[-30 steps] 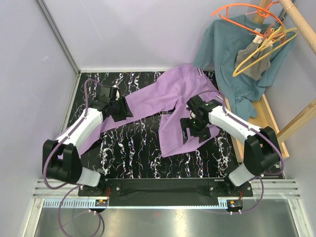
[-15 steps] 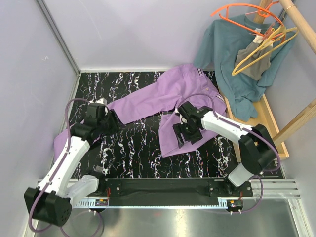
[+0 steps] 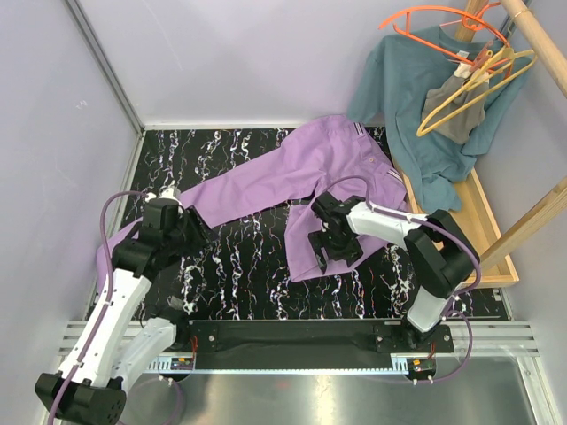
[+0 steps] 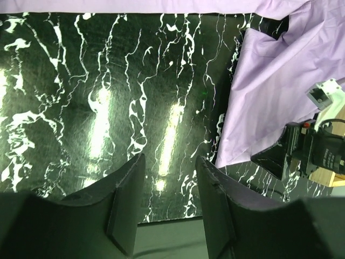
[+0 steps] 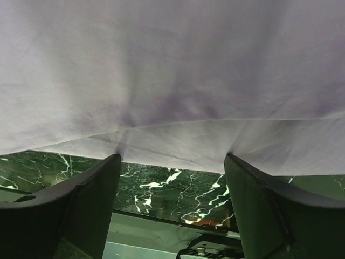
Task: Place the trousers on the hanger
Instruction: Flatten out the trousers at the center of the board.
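The lilac trousers (image 3: 306,173) lie spread on the black marble table (image 3: 239,283), waistband toward the back right, one leg running left and the other toward the near side. The yellow hanger (image 3: 478,84) hangs on the rack at the back right, far from both arms. My left gripper (image 3: 188,235) is open over bare marble (image 4: 108,81), nothing between its fingers (image 4: 129,199); the trousers (image 4: 280,81) lie to its right. My right gripper (image 3: 322,250) is open, its wide-set fingertips (image 5: 110,162) touching the hem of the near leg (image 5: 172,70).
A teal shirt (image 3: 416,97), a small grey garment (image 3: 456,111) and an orange hanger (image 3: 434,18) hang from the wooden rack (image 3: 532,35). A wooden base (image 3: 483,221) borders the table's right side. Lilac walls close the left and back.
My left gripper has drawn back from the left trouser leg toward the near left and now hangs over bare marble. My right gripper slid left and nearer along the near leg to its hem.
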`<state>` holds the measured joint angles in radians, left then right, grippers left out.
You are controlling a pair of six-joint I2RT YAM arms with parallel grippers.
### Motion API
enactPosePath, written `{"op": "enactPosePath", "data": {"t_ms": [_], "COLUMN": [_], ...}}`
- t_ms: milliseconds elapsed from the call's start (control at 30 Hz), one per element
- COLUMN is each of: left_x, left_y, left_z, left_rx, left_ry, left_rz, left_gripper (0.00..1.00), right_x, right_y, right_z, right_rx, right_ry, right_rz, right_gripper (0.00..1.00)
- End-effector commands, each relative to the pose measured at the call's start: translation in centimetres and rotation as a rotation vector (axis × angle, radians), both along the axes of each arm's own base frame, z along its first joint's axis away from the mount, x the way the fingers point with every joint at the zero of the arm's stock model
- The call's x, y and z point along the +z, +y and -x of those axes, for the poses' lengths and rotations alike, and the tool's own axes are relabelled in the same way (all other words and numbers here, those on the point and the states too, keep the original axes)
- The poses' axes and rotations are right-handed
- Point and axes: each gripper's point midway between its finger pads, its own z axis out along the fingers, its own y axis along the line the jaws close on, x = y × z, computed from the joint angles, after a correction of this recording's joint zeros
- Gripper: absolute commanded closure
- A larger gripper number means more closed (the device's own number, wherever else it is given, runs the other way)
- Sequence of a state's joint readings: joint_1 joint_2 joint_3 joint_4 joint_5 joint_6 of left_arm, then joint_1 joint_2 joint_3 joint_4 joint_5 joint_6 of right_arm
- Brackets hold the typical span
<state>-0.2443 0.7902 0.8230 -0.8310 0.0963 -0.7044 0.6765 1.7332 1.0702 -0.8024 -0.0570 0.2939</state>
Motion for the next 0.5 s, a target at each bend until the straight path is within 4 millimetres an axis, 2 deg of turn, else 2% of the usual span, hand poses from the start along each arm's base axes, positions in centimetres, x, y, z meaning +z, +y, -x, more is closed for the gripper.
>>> {"op": "enactPosePath", "data": {"t_ms": [0,100,200,233,300,333,400,467], "left_x": [1.4,1.9,2.0,2.0,2.1,2.0,2.1,2.2], "left_y": [0.5,0.4,0.2,0.2,0.1,0.2,0.2,0.2], "left_z": [-0.1,-0.4,-0.6,-0.6,-0.7,-0.7,-0.8,-0.9], "left_rx": [0.0,-0.008,-0.012,-0.013,-0.016,-0.019,-0.019,-0.018], "left_ry": [-0.03,-0.032,-0.033,-0.034,-0.036,-0.034,-0.032,-0.032], "left_rz": [-0.033,-0.039,-0.029,-0.027,-0.028,-0.033,-0.035,-0.036], "left_gripper": [0.52,0.52,0.52,0.52,0.52,0.52,0.52,0.52], "right_x": [-0.4,-0.8,-1.6,-1.9,-2.2,-2.2,-1.9,-0.7], "right_y": [-0.3,-0.6,-1.5,-1.6,-1.9,-2.0,-1.9,-1.1], "right_z": [0.3,0.3,-0.1,-0.2,-0.3,-0.3,-0.5,-1.1], "right_rx": [-0.025,-0.045,-0.068,-0.071,-0.082,-0.082,-0.076,-0.065], "right_ry": [-0.005,0.002,-0.01,-0.006,-0.008,-0.009,-0.026,-0.055], "right_rz": [0.037,0.063,0.135,0.143,0.175,0.179,0.179,0.141], "right_gripper": [0.15,0.16,0.24,0.36,0.47,0.57,0.67,0.74]}}
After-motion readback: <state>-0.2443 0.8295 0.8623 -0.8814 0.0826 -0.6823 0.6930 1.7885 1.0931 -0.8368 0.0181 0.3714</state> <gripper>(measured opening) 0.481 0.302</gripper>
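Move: The right hand stands open just above the near edge of the trousers' right-hand leg, with the cloth to pinch about 1 cm right and 1 cm below. That leg's near left corner is about 10 cm to the hand's left and 4 cm back; the other leg stretches past some 16 cm left and 17 cm ahead. From the left hand, the cloth to pinch is about 28 cm right, level fore and aft, some 16 cm below. The right hand, fingers pointing down, sinks the last 1 cm onto the near edge of the right-hand trouser leg, easing about as far to the right, while the wrist leans some 5 degrees with its left side dipping. As it settles, the wide-open fingers close from left and right to roughly a third open, gathering the cloth at the edge and pinching a small fold between the tips, with no lift yet. ##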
